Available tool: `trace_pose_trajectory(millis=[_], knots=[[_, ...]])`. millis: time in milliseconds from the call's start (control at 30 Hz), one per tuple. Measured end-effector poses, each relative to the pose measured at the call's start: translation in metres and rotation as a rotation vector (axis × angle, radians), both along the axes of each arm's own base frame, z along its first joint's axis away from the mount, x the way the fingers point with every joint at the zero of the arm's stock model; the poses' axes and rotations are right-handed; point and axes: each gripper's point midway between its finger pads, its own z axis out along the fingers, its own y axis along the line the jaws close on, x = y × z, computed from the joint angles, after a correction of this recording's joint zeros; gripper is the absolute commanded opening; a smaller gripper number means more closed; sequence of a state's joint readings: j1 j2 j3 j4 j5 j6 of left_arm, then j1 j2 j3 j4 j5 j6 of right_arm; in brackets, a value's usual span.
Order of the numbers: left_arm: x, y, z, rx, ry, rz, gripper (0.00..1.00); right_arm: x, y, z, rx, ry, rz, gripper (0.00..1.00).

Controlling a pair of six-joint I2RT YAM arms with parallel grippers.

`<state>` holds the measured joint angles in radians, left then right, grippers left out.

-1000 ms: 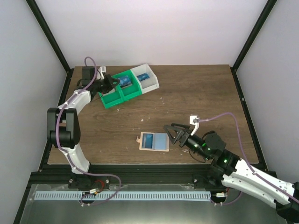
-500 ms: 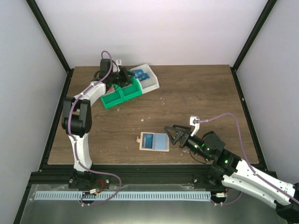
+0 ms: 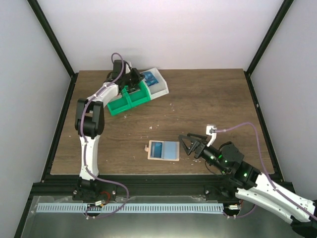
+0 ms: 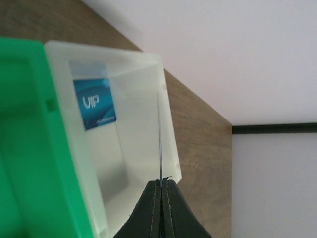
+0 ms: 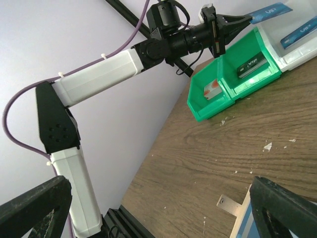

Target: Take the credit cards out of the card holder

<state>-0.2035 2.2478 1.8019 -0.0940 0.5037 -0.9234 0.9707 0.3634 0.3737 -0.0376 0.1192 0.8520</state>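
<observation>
The tan card holder (image 3: 173,157) lies flat at the front middle of the table, with a light blue credit card (image 3: 163,148) showing on it. My right gripper (image 3: 185,145) is open just off the holder's right edge; the holder's tab (image 5: 230,203) shows between its fingers in the right wrist view. My left gripper (image 4: 161,182) is shut on another blue credit card (image 4: 160,139), seen edge-on, and holds it above the white bin (image 4: 168,124). The right wrist view shows that held card (image 5: 270,11) sticking out of the left gripper (image 5: 246,20).
The white bin (image 3: 159,85) holds a blue VIP card (image 4: 94,104). Two joined green bins (image 3: 120,106) stand to its left, with a dark card (image 5: 250,67) in one and a small red-and-white item (image 5: 212,89) in the other. White walls and a black frame enclose the table.
My left arm has swung right from the green bins to above the white bin, still gripping the blue card. My right gripper has shifted slightly right beside the holder and stays open.
</observation>
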Motion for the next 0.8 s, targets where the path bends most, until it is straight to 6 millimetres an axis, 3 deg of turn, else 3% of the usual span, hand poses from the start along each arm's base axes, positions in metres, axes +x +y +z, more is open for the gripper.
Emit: trace_pose_trajectory(millis=[267, 500, 800], knots=[[0.035, -0.008, -0.009, -0.006, 0.000, 0.034, 0.00, 0.000, -0.011, 0.006, 0.010, -0.016, -0.035, 1.00], [0.036, -0.011, -0.031, 0.008, 0.055, 0.051, 0.00, 0.001, -0.012, 0.003, -0.007, -0.019, -0.047, 1.00], [0.041, -0.015, -0.042, 0.008, 0.072, 0.066, 0.00, 0.003, -0.014, 0.004, -0.011, -0.025, -0.062, 1.00]])
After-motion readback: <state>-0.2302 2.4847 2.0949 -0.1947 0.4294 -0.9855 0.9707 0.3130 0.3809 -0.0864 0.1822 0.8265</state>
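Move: The left hand grips a blue VIP card; the white tray it is bound for has its middle about 6 cm ahead, 7 cm to the right and 11 cm below. The blue card already lying in that tray is some 9 cm ahead and 5 cm right; the middle green compartment about 1 cm ahead and 4 cm left. From the idle right hand the white tray lies roughly 48 cm ahead, 11 cm left and 22 cm below. Left hand carries the gripped card forward about 4 cm, then mostly down 4 cm towards the white tray. ##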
